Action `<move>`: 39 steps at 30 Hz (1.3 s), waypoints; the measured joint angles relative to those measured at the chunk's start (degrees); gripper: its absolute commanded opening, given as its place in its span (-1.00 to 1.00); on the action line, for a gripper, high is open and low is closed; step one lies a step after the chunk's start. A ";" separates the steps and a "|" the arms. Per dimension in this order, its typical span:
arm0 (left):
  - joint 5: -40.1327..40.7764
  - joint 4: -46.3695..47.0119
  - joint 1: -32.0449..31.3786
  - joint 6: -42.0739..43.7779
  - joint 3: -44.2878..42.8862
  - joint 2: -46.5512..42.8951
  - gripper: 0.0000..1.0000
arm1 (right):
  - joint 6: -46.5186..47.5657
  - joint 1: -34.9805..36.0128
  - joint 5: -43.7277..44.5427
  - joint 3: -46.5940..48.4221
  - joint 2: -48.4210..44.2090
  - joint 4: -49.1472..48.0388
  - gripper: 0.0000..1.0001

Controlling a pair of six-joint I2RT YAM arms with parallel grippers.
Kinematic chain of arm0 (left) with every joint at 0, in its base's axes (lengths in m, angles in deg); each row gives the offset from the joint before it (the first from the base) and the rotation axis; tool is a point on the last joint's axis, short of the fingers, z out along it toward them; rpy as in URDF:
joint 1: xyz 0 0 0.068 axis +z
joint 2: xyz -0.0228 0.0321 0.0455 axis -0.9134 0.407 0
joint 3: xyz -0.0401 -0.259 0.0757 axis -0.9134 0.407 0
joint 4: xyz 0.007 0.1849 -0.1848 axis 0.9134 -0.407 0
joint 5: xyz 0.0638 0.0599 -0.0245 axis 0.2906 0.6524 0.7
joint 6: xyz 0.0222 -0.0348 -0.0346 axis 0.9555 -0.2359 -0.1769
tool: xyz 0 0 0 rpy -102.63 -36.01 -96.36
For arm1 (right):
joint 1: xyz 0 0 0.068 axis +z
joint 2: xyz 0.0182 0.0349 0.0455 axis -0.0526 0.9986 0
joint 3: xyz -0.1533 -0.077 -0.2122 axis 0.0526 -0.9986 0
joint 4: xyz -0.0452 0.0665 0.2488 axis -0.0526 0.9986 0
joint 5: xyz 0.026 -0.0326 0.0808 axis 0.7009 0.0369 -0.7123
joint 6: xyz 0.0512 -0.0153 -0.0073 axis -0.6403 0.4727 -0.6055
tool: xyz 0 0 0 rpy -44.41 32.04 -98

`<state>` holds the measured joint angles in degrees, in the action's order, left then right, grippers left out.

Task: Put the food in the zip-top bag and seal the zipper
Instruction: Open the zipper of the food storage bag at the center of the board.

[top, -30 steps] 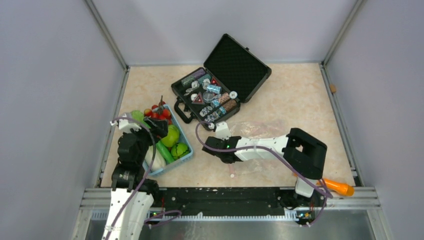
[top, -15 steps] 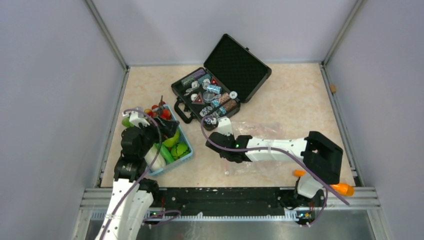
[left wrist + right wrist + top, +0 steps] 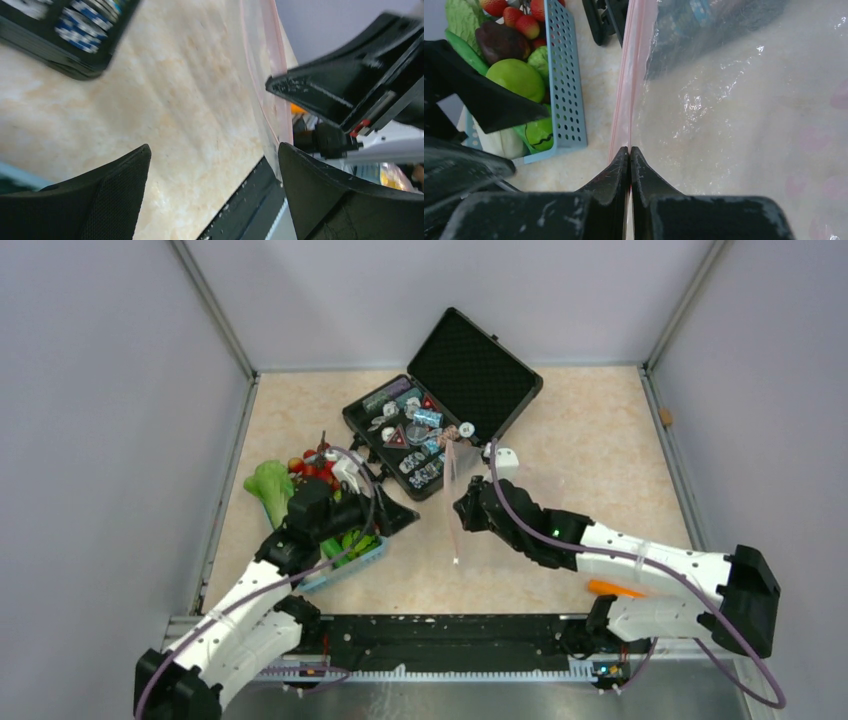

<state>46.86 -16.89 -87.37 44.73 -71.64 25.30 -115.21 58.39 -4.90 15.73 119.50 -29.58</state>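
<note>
The clear zip-top bag (image 3: 734, 100) hangs lifted by its mouth. My right gripper (image 3: 630, 149) is shut on the pink zipper (image 3: 629, 75); in the top view that gripper (image 3: 462, 510) stands just in front of the black case, with the zipper (image 3: 452, 500) running as a thin line past it. My left gripper (image 3: 405, 517) reaches right from the basket, open and holding nothing, its tips (image 3: 214, 150) just left of the bag's strip (image 3: 272, 75). Most of the food lies in the blue basket (image 3: 566, 90): green apple (image 3: 516, 77), dark purple piece (image 3: 499, 42), cherry tomatoes (image 3: 315, 465), leafy green (image 3: 268, 483).
An open black case (image 3: 440, 415) of chips and trinkets stands at the back middle, close behind the lifted bag. An orange toy piece (image 3: 615, 588) lies by the near edge under the right arm. Grey walls enclose the table on three sides.
The right gripper closed on the zipper and raised the bag's mouth off the table toward the case. The left arm swung right from over the basket toward the bag, staying open.
</note>
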 measured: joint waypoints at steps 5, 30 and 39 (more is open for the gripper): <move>1.68 2.97 -9.03 -0.35 -1.09 7.10 0.78 | 0.46 0.02 -1.68 -1.53 -0.66 -1.22 -1.00; 5.05 14.03 -15.32 -0.04 -8.48 24.98 -0.15 | 5.18 2.75 -3.13 -0.66 -0.22 2.08 -1.00; 4.31 13.90 -15.39 -0.09 -8.66 28.52 -0.62 | 5.40 5.44 3.85 0.94 1.55 5.03 -1.00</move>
<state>51.17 -2.99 -102.76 44.65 -80.30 53.82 -109.82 63.83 -1.06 16.67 121.06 -24.55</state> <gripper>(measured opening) 0.289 0.006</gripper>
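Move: The bag's zipper edge is already pinched in the right fingers, roughly 1 cm ahead and 1 cm left of the right hand point, at its height. From the open left hand it stands about 11 cm to the right, 2 cm ahead and 3 cm lower. The open case lies some 18 cm ahead and 3 cm right of the left hand, the vegetable basket about 18 cm left and 3 cm back, both about 12 cm below. Left hand sweeps about 9 cm right, sinking, fingers narrowing around zipper edge; right hand keeps pinching, easing back. ##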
